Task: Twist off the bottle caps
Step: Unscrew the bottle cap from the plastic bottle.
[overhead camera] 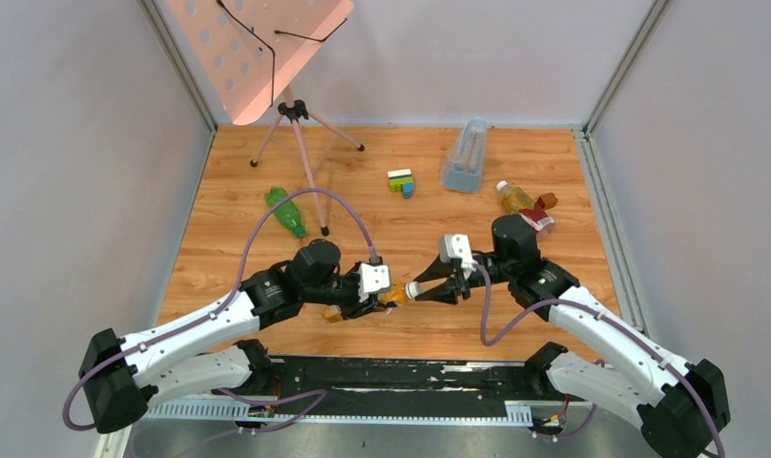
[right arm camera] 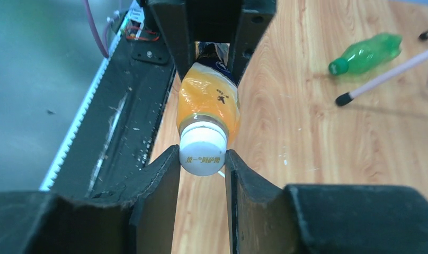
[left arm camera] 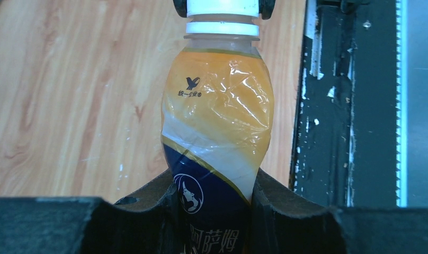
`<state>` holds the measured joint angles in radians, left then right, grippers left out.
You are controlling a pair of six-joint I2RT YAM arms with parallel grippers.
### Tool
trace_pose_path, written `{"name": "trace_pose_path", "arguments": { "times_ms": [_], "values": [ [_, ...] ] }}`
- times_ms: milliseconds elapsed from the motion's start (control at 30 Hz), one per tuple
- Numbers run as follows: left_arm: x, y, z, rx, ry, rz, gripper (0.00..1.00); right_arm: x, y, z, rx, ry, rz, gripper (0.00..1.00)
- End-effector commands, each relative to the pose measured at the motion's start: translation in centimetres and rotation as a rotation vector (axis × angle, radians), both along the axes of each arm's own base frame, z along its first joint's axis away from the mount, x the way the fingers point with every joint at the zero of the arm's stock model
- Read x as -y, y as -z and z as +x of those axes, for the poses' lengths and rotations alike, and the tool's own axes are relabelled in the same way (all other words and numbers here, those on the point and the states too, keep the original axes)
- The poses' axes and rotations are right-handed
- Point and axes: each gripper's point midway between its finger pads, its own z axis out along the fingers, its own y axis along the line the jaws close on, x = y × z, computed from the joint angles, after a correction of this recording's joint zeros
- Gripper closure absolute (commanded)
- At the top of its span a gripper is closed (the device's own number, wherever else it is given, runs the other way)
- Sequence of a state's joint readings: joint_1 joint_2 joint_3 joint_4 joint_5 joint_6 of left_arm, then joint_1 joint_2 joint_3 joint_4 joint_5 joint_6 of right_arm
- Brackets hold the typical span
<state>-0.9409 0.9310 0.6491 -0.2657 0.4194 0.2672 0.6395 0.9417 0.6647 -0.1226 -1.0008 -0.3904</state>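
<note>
My left gripper [left arm camera: 214, 211] is shut on the lower body of an amber bottle [left arm camera: 217, 116] with a yellow and blue label, and holds it level above the table's near edge. My right gripper [right arm camera: 203, 159] is shut on that bottle's white cap [right arm camera: 203, 150], one finger on each side. From above, both grippers meet at the bottle [overhead camera: 393, 296] between the arms. A green bottle [overhead camera: 286, 212] with its green cap [right arm camera: 335, 67] on lies at the left. An amber bottle [overhead camera: 523, 205] with a red label and a white cap [overhead camera: 502, 186] lies at the right.
A pink tripod stand [overhead camera: 301, 143] stands at the back left, one leg [right arm camera: 386, 74] ending close to the green bottle. Toy bricks [overhead camera: 401, 181], a tall clear bluish container [overhead camera: 465, 156] and a small reddish-brown block [overhead camera: 549, 200] sit at the back. A black rail [overhead camera: 391, 377] runs along the near edge.
</note>
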Motion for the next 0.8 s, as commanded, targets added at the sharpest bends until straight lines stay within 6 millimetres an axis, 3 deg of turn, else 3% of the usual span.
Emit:
{"name": "trace_pose_path", "arguments": {
  "times_ms": [0, 133, 267, 300, 700, 767],
  "values": [
    [2.1, -3.6, -2.9, -0.026, 0.197, -0.111, 0.97, 0.3, -0.1, 0.7, 0.381, -0.074, 0.025, 1.0],
    [2.1, -3.7, -3.1, -0.019, 0.214, -0.113, 0.97, 0.5, -0.4, 0.9, 0.448, -0.068, 0.034, 0.95],
    [1.9, -3.4, -2.8, -0.014, 0.197, -0.1, 0.96, 0.5, -0.6, 0.5, 0.379, -0.052, 0.044, 0.59],
    [1.8, -3.3, -2.6, -0.013, 0.185, -0.092, 0.96, 0.6, -0.7, 0.4, 0.363, -0.047, 0.044, 0.55],
    [0.8, -3.6, 1.2, 0.1, -0.035, -0.099, 0.95, 1.5, -3.7, -0.3, 0.19, 0.101, 0.116, 0.36],
    [0.6, -3.6, 1.8, 0.11, -0.078, -0.096, 0.96, 1.5, -4.6, 0.3, 0.185, 0.156, 0.156, 0.34]
  ]
}}
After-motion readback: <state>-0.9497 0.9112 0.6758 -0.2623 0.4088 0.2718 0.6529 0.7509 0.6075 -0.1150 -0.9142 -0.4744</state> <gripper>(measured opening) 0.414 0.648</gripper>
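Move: The cap is already pinched between the right hand's fingertips, about 1 cm left of the hand point and level with it. The body of the plastic bottle, clamped by the left hand, lies some 9 cm to the right hand's left, 1 cm back and 6 cm below; the toy blocks lie about 24 cm ahead, 4 cm left and 18 cm below. From the left hand, the cap is about 8 cm right, 1 cm ahead and 6 cm up. Already gripping the cap, the right hand finishes its unscrewing twist almost in place, rolling another 15 to 20 degrees or so about its finger line, counter-clockwise as seen from behind the hand looking at the cap, its forward side rising. It then opens its fingers to nearly twice their gap, lets go of the cap and rises about 2 cm, easing right away from it and rolling back slightly, while the left hand keeps its grip on the bottle, dips back about 1 cm, comes forward again and lifts it nearly 2 cm. ##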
